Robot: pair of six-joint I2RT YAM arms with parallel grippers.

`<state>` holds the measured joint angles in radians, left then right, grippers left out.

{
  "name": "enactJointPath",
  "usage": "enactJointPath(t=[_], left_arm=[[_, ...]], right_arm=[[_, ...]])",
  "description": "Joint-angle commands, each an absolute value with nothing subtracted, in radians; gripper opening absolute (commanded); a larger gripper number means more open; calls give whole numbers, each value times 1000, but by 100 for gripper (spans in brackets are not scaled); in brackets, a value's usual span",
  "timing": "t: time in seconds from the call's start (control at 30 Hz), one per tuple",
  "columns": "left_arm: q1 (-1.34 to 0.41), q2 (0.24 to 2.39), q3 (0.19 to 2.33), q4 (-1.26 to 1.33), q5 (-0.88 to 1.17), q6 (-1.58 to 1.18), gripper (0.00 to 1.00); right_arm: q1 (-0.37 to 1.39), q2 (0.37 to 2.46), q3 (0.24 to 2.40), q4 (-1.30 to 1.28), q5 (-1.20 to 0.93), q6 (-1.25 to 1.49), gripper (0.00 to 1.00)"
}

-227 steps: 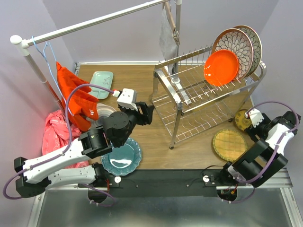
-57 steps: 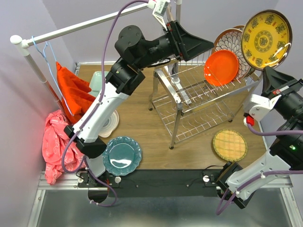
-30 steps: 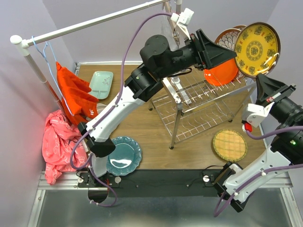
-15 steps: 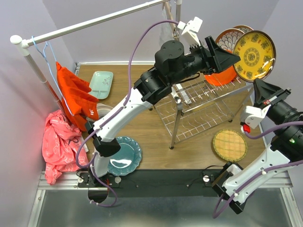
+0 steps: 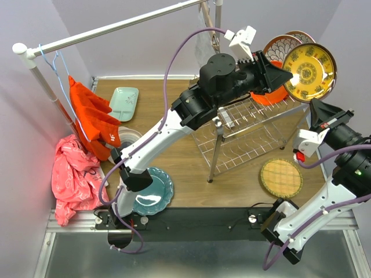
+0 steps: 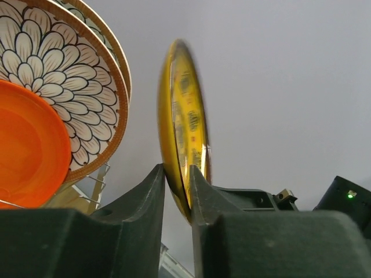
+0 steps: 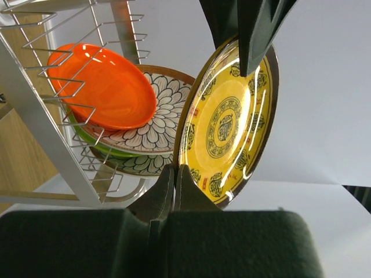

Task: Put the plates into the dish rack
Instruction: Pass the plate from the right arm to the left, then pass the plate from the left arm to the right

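The dark-yellow patterned plate (image 5: 313, 66) hangs upright in the air at the right end of the dish rack (image 5: 243, 136), held by my right gripper. My left gripper (image 5: 288, 73) reaches over the rack and is closing on the plate's left rim (image 6: 181, 133), a finger at each face. My right gripper (image 7: 175, 168) is shut on the plate's lower edge (image 7: 229, 124) from below. In the rack stand an orange plate (image 7: 104, 87), a brown-rimmed floral plate (image 7: 159, 113) and a lime green one (image 7: 107, 152). On the table lie a teal scalloped plate (image 5: 155, 194) and a yellow woven plate (image 5: 281, 178).
A white clothes rail (image 5: 110, 26) crosses the back, with a grey cloth hanging near the rack. Orange (image 5: 93, 116) and pink (image 5: 69, 174) cloths lie at the left. A pale green rectangular dish (image 5: 123, 102) and a white plate (image 5: 128, 138) sit on the left of the table.
My left gripper has moved right to the yellow plate and is closing on its rim. The plate, still held by the right gripper, has been lifted up.
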<state>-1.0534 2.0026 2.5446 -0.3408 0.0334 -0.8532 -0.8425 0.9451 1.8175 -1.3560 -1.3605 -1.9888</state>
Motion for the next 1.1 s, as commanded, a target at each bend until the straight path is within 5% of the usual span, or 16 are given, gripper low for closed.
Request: enactJointPath(t=[0.0,0.2,0.33,0.47,0.63,0.7,0.97,1.07], left_arm=[[-1060,2017,2569,-400,8,-789,23],[-1060,2016,2566,-387,-23,-761,0],[-1054,2003,2554,-339,-17,-773,0],[-1040,1979,2520,-281,-11,-807,0],[-1008,1951,2503,-213,-5,-847,0],[-994,1936,2488,-186,-5,-865,0],[-917,1888,2477,-138,-5,-865,0],[-894,1864,2464,-135,-8,-835,0]], right_arm=[[-827,940,1816,-1390,-1345,-2410,1],[-821,943,1815,-1390,-1370,-2453,1],[-822,948,1818,-1390,-1390,-2450,10],[-821,951,1821,-1390,-1402,-2427,39],[-821,951,1815,-1388,-1404,-2392,53],[-821,951,1815,-1390,-1408,-2370,68],[-822,968,1884,-1388,-1443,-2191,100],[-822,977,1919,-1384,-1474,-2039,100]])
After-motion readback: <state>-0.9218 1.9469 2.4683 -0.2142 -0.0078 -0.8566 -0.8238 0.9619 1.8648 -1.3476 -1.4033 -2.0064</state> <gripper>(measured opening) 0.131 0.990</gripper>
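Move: The yellow plate is in the air with its lower rim in the right fingers. Its middle is about 6 cm ahead of the right hand, 2 cm left and 3 cm higher; from the left hand, whose part-open fingers straddle its left rim, it is roughly 6 cm right, 3 cm ahead and 3 cm up. The racked orange plate stands some 14 cm ahead of the left hand and 13 cm lower, and the nearer petal plate 19 cm ahead, 7 cm right and 9 cm lower. The left fingers finish closing on the yellow plate's left rim while the right hand still pinches the lower rim; only then do the right fingers open wide and let go, that hand staying almost in place. As they open, the left hand, keeping its pinch, draws the plate away from them, first forward with a slight dip, then forward, left and up, ending about 6 cm forward, 5 cm left and 3 cm higher, turned some 10 degrees counter-clockwise. ##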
